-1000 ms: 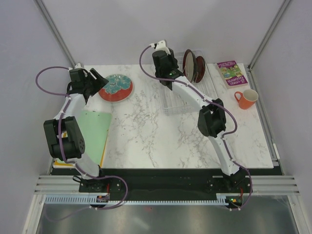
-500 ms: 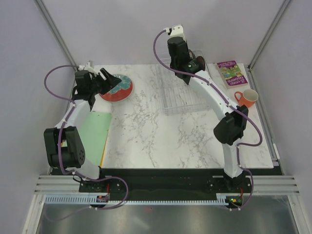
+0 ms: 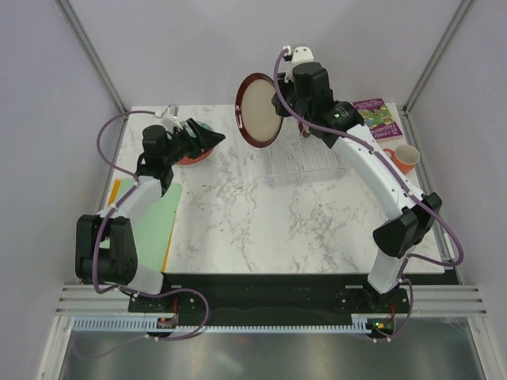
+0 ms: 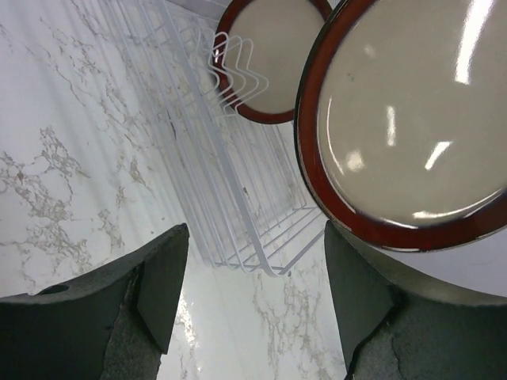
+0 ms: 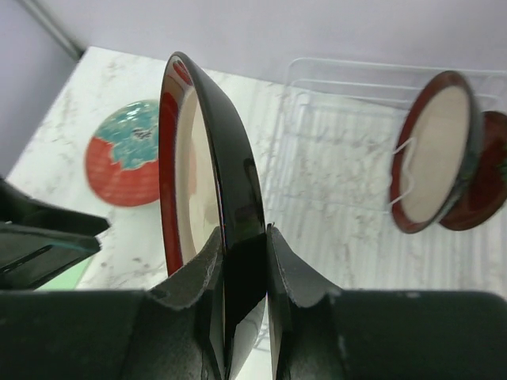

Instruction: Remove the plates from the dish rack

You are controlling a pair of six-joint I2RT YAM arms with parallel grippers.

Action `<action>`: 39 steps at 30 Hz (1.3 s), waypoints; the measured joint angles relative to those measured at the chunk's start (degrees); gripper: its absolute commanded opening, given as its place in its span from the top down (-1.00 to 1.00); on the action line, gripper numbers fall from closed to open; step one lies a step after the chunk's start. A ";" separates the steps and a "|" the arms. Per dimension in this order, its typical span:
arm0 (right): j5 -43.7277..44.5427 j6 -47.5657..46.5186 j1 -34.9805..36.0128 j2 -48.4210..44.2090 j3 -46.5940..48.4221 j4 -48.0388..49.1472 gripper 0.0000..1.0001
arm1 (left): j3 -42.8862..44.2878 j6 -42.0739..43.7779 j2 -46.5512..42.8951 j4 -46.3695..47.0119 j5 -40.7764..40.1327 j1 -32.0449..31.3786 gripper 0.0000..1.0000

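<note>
My right gripper (image 3: 277,109) (image 5: 244,237) is shut on the rim of a cream plate with a dark red rim (image 3: 257,109) (image 5: 214,150), held upright in the air above the left end of the clear dish rack (image 3: 305,158) (image 5: 341,182). Two plates still stand in the rack: a cream one (image 5: 432,162) (image 4: 273,55) and a red one (image 5: 491,174) behind it. The teal-and-red plate (image 3: 188,155) (image 5: 125,162) lies flat on the marble. My left gripper (image 3: 207,139) (image 4: 253,293) is open above that plate, pointing at the held plate (image 4: 404,134), holding nothing.
A purple book (image 3: 374,119) lies at the back right with an orange mug (image 3: 400,160) in front of it. A green mat (image 3: 150,222) covers the table's left edge. Grey walls and metal posts close in the back and sides.
The right arm has lifted the cream plate out of the rack and swung it left. The left gripper has moved right, over the teal-and-red plate, toward the held plate.
</note>
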 measured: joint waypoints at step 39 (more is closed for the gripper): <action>-19.65 19.96 -2.60 -8.57 -22.01 15.37 1.00 | -6.84 -10.01 0.70 21.11 0.26 -2.25 0.03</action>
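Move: The plate held by the right gripper has its middle about 13 cm to the right of the open, empty left gripper, some 7 cm ahead and 7 cm above. From the right gripper it lies about 6 cm left, 4 cm ahead and 7 cm below. From the left gripper, the red-and-blue plate is 15 cm left, 15 cm ahead and 20 cm below; the dish rack is 29 cm right, 18 cm ahead and 18 cm down. Keep the right gripper's pinch on the plate rim and bring it back, left and down, about 4 cm each way, rolling its left side up some 20 degrees to offer the free rim to the left gripper. Raise the open left gripper about 3.5 cm, easing right and back, sink a little, then close its fingers to pinch the plate's left rim. ##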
